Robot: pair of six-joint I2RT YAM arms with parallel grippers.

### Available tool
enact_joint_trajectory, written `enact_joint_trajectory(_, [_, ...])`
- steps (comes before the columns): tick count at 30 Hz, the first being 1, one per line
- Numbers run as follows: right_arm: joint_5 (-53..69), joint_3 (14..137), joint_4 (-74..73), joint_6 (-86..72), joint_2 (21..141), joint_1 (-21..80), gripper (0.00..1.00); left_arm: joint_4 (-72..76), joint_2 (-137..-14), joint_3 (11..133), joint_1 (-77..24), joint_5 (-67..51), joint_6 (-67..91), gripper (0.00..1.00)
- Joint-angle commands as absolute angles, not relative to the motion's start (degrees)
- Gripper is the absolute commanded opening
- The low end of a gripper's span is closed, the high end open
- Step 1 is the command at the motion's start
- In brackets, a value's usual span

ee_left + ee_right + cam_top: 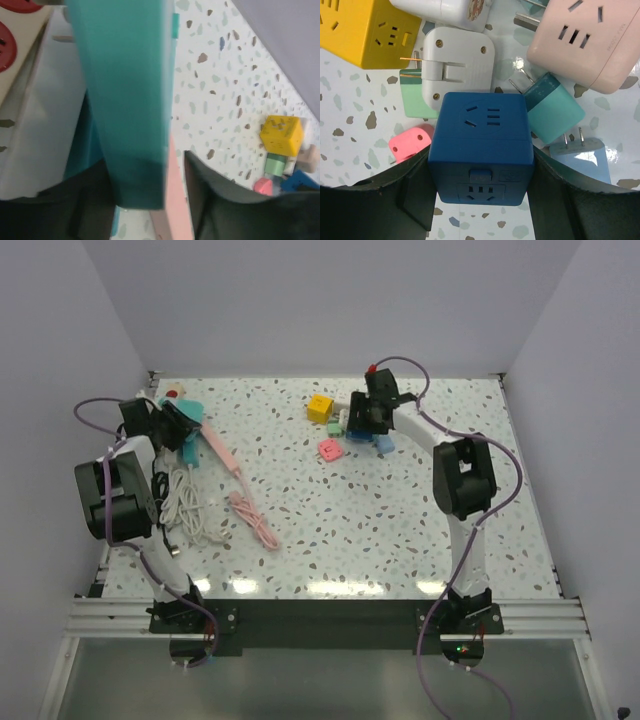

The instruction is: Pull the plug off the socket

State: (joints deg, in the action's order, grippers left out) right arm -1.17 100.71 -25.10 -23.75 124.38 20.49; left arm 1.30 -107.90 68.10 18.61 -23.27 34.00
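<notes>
My right gripper [362, 425] [481, 165] is shut on a dark blue socket cube [481, 145], one finger pressed flat on each side. A white adapter [457, 60] with folded pins lies against the cube's far face; whether it is plugged in is hidden. A teal plug [552, 112] and a pale blue plug [582, 155] lie loose beside the cube. At the far left, my left gripper [178, 423] [145, 195] straddles a teal power strip [125, 100] and a pink strip [175, 200]. Its grip is opening.
A yellow socket cube [320, 407] [365, 30] and a pink socket block [585, 40] crowd the blue cube. White cables [185, 505] and a pink cable [250, 515] are coiled near the left arm. Walls enclose the table on three sides.
</notes>
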Motion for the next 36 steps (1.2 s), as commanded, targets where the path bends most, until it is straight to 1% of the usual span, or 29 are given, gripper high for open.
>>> enact_joint_trajectory(1, [-0.09, 104.24, -23.99, -24.70, 124.98, 19.69, 0.23, 5.80, -106.96, 68.20, 19.34, -24.70, 36.21, 0.64])
enact_joint_trajectory(2, [-0.09, 104.15, -23.99, -24.61, 124.89, 19.60, 0.26, 5.80, -106.35, 68.03, 19.42, -25.05, 36.30, 0.68])
enact_joint_trajectory(3, [1.13, 103.98, -23.91, -24.52, 124.46, 19.51, 0.40, 5.37, -106.09, 67.94, 19.34, -25.31, 36.30, 0.71])
enact_joint_trajectory(4, [1.58, 103.80, -23.82, -24.43, 124.11, 19.42, 0.45, 4.93, -105.65, 67.94, 19.42, -25.05, 36.30, 0.77])
enact_joint_trajectory(6, [1.84, 102.84, -23.56, -24.17, 122.18, 19.25, 0.54, 4.57, -103.89, 67.50, 19.42, -25.05, 36.21, 0.80])
enact_joint_trajectory(7, [2.11, 102.22, -23.12, -24.00, 121.30, 19.25, 0.64, 4.05, -103.19, 67.41, 19.42, -24.79, 35.78, 0.82])
enact_joint_trajectory(9, [2.46, 100.55, -22.68, -23.56, 118.23, 19.25, 0.76, 3.08, -100.82, 67.24, 19.42, -24.43, 35.33, 0.87])
enact_joint_trajectory(10, [2.63, 100.02, -22.76, -23.29, 117.26, 19.25, 0.94, 2.82, -99.07, 67.15, 19.34, -24.78, 35.25, 0.93])
enact_joint_trajectory(11, [2.72, 99.41, -22.94, -23.03, 116.20, 19.25, 0.98, 2.46, -98.18, 66.97, 19.42, -24.87, 35.07, 0.96])
enact_joint_trajectory(12, [2.64, 99.23, -23.90, -22.42, 115.23, 19.25, 0.98, 1.85, -97.30, 66.80, 19.42, -24.96, 34.98, 1.00])
enact_joint_trajectory(18, [1.06, 96.60, -27.67, -20.74, 105.84, 19.34, 0.98, -2.00, -89.66, 63.99, 19.42, -27.86, 34.54, 1.00])
enact_joint_trajectory(22, [3.25, 93.61, -30.06, -18.73, 98.63, 19.25, 0.98, -2.64, -81.68, 60.13, 19.25, -31.63, 34.89, 1.00])
enact_joint_trajectory(25, [3.69, 90.97, -34.70, -18.19, 92.83, 19.25, 0.98, -3.43, -77.27, 57.14, 18.90, -34.00, 35.33, 1.00])
enact_joint_trajectory(28, [4.65, 85.71, -36.91, -17.93, 85.10, 19.25, 0.98, -3.25, -69.03, 53.19, 17.06, -37.08, 36.12, 1.00])
enact_joint_trajectory(29, [5.27, 82.21, -37.09, -17.93, 82.99, 19.25, 0.98, -2.82, -67.25, 50.22, 16.35, -38.39, 36.47, 1.00])
enact_joint_trajectory(30, [5.88, 80.35, -37.26, -18.63, 77.75, 19.25, 0.98, -1.51, -65.32, 48.53, 15.74, -39.19, 37.43, 1.00])
enact_joint_trajectory(31, [6.24, 78.68, -37.44, -18.98, 75.35, 19.25, 0.98, -0.97, -61.21, 46.78, 14.25, -40.16, 37.70, 1.00])
enact_joint_trajectory(32, [6.33, 75.79, -37.62, -19.25, 72.45, 19.25, 0.98, -0.97, -59.26, 43.28, 13.37, -40.34, 37.88, 1.00])
enact_joint_trajectory(33, [6.42, 74.63, -38.75, -19.86, 67.90, 19.25, 0.98, -0.88, -57.32, 41.85, 12.58, -40.43, 37.97, 1.00])
enact_joint_trajectory(34, [6.42, 73.58, -39.46, -20.21, 65.15, 19.25, 0.98, -1.31, -53.65, 40.44, 11.35, -40.78, 37.71, 1.00])
enact_joint_trajectory(36, [6.42, 70.93, -41.47, -21.26, 60.58, 19.25, 0.98, -3.06, -50.55, 37.27, 10.11, -40.70, 36.57, 1.00])
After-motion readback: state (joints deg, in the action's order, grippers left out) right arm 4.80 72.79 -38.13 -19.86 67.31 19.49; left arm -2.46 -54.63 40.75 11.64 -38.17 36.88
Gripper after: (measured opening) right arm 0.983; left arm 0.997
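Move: Near the far-left corner, the left hand holds the teal socket; its resting spot is some 8 cm ahead, 4 cm right and 4 cm down. The red-dotted strip lies 4 cm ahead, 4 cm left; the pink strip, 2 cm back, 7 cm right. The right hand holds the blue plug, its spot about 2 cm back, 1 cm left, 3 cm down; the pink plug sits 2 cm back, 6 cm left, the light-blue plug level, 5 cm right. Opening fully, both hands let go and withdraw with raised fingertips. The left goes on spreading at once, lifts about 15 cm off the teal socket, then sweeps back and right, turning some 20 degrees clockwise; the right first holds the blue plug nearly still, releases it beside the pink plug, then climbs and draws back roughly 20 cm each, drifting right. ##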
